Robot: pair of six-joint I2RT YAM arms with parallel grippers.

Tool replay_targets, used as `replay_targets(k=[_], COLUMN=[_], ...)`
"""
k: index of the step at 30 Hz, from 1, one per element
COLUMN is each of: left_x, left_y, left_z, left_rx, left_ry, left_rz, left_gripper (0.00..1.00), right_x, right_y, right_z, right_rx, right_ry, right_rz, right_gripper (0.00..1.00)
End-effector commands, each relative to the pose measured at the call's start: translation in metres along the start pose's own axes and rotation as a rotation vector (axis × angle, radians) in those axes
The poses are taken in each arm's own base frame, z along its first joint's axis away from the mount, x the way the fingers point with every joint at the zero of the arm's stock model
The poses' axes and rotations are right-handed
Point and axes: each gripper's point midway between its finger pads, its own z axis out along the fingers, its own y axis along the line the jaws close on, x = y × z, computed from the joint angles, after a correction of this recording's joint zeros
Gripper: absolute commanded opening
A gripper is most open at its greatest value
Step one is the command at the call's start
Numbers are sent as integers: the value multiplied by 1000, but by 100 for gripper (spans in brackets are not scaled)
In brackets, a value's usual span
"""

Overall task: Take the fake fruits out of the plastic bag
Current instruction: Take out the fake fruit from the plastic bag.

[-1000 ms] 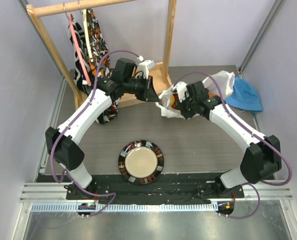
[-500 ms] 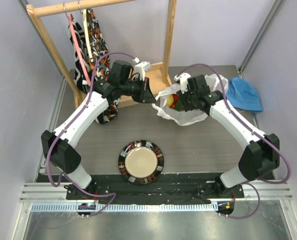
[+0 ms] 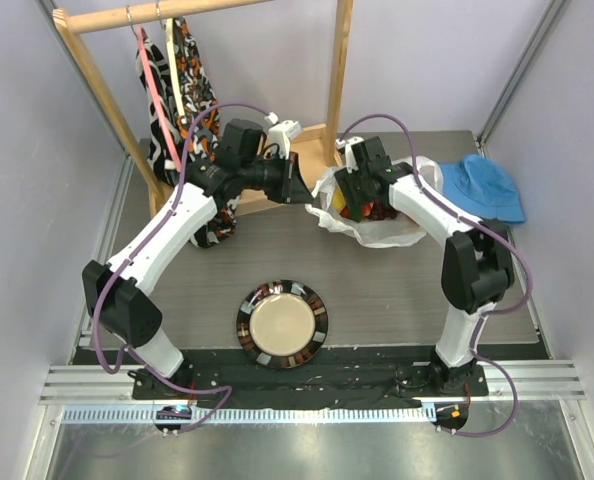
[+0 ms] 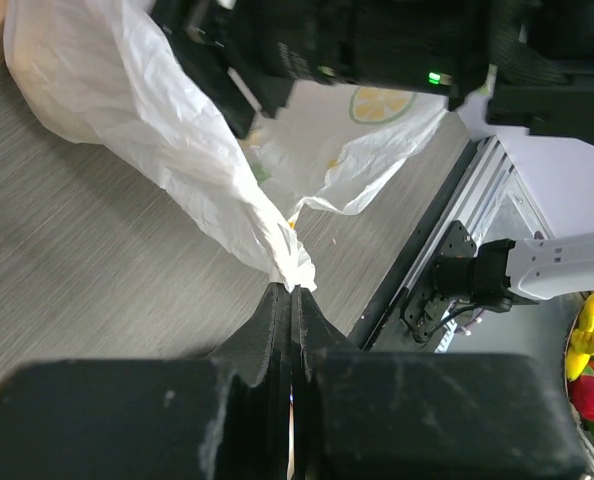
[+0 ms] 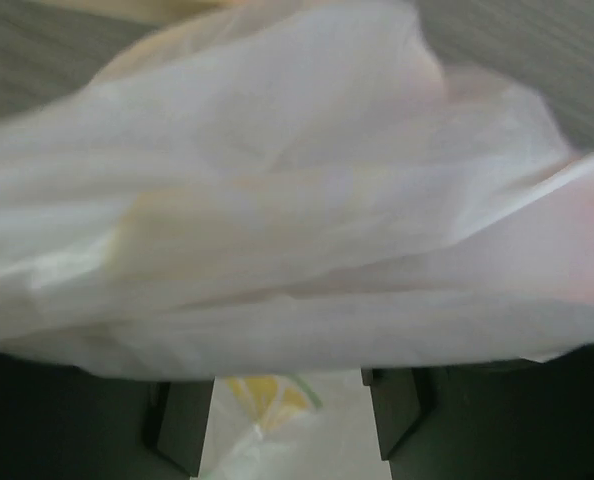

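The white plastic bag (image 3: 385, 228) lies crumpled at the back of the table, its mouth facing up. Red and yellow fake fruits (image 3: 365, 211) show inside the mouth. My left gripper (image 3: 302, 190) is shut on the bag's twisted handle (image 4: 289, 268) and holds it out to the left. My right gripper (image 3: 349, 195) sits at the bag's mouth with its jaws apart. In the right wrist view, bag film (image 5: 297, 220) fills the frame and drapes over the fingers (image 5: 182, 425). A lemon print (image 5: 267, 395) shows between them. No fruit shows in the right wrist view.
A dark-rimmed plate (image 3: 282, 325) sits near the front centre. A blue hat (image 3: 489, 188) lies right of the bag. A wooden rack (image 3: 335, 90) with a patterned cloth (image 3: 177, 70) stands at the back left, close behind my left gripper.
My right gripper has moved left and back to the bag's mouth, and its jaws have spread. The bag has shifted with it. My left gripper keeps its hold on the handle.
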Motion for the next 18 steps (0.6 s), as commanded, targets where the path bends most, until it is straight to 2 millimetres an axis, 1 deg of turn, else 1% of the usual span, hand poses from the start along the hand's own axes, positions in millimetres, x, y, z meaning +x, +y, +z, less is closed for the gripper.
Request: replay_targets(k=[1, 2, 3, 4, 5, 6, 8, 9, 10, 11, 12, 14, 15, 16, 17, 18], left_x=[-19, -19, -17, -17, -18, -17, -18, -21, -20, -22, -26, -28, -33, -35, -36, -43], left_y=[-9, -10, -9, -8, -8, -7, -5, -6, -2, -1, -1, 7, 7, 9, 15, 15], left_z=[-7, -7, -7, -6, -6, -5, -2, -2, 2, 3, 4, 10, 11, 13, 19, 19], left_rx=[22, 23, 22, 22, 19, 17, 16, 16, 9, 7, 6, -15, -21, -28, -42, -48], left_ry=[-65, -66, -63, -63, -65, -63, -59, -66, -59, -61, -68, -66, -75, -77, -74, -89], left_rz=[30, 31, 29, 27, 28, 25, 21, 23, 16, 16, 22, 16, 20, 19, 12, 15], left_gripper=[0, 0, 0, 0, 0, 0, 0, 0, 0, 0, 0, 0, 0, 0, 0, 0], right_x=[-58, -56, -64, -66, -61, -67, -70, -74, -78, -81, -84, -89, -92, -93, -93, -86], right_y=[-24, -24, -27, -30, -32, -38, -41, -42, -41, -40, -40, -37, -37, -31, -29, -27], right_z=[11, 24, 28, 33, 44, 42, 39, 27, 18, 8, -14, -38, -65, -76, -90, -99], right_rx=[130, 134, 148, 161, 177, 205, 213, 207, 200, 188, 179, 148, 135, 102, 83, 68], right_ry=[-142, -124, -137, -134, -114, -122, -113, -117, -128, -138, -155, -182, -208, -223, -236, -220], right_rz=[46, 36, 18, 3, -9, -10, -27, -25, -22, -20, -15, 6, 13, 22, 23, 22], right_gripper=[60, 59, 50, 44, 37, 26, 14, 7, 3, 1, 1, 1, 1, 1, 1, 1])
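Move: Some 5 cm ahead of the right hand, about level with it sideways and roughly 3 cm lower, the red strawberries lie in the open bag. The yellow fruit is about 6 cm to this hand's left and 2 cm ahead; the dark grapes are about 8 cm to its right, level with it front to back. From the left hand the strawberries lie about 9 cm ahead, 17 cm to the right and 15 cm below. Reaching forward about 7 cm into the bag, the right hand sinks barely a centimetre while its half-open fingers close almost shut among the strawberries, seeming to pinch a thin part of them; it then turns back, rising about 4 cm and drawing back some 2 cm. The left hand keeps its pinch on the bag's rim and drifts forward about 2 cm at the end. ##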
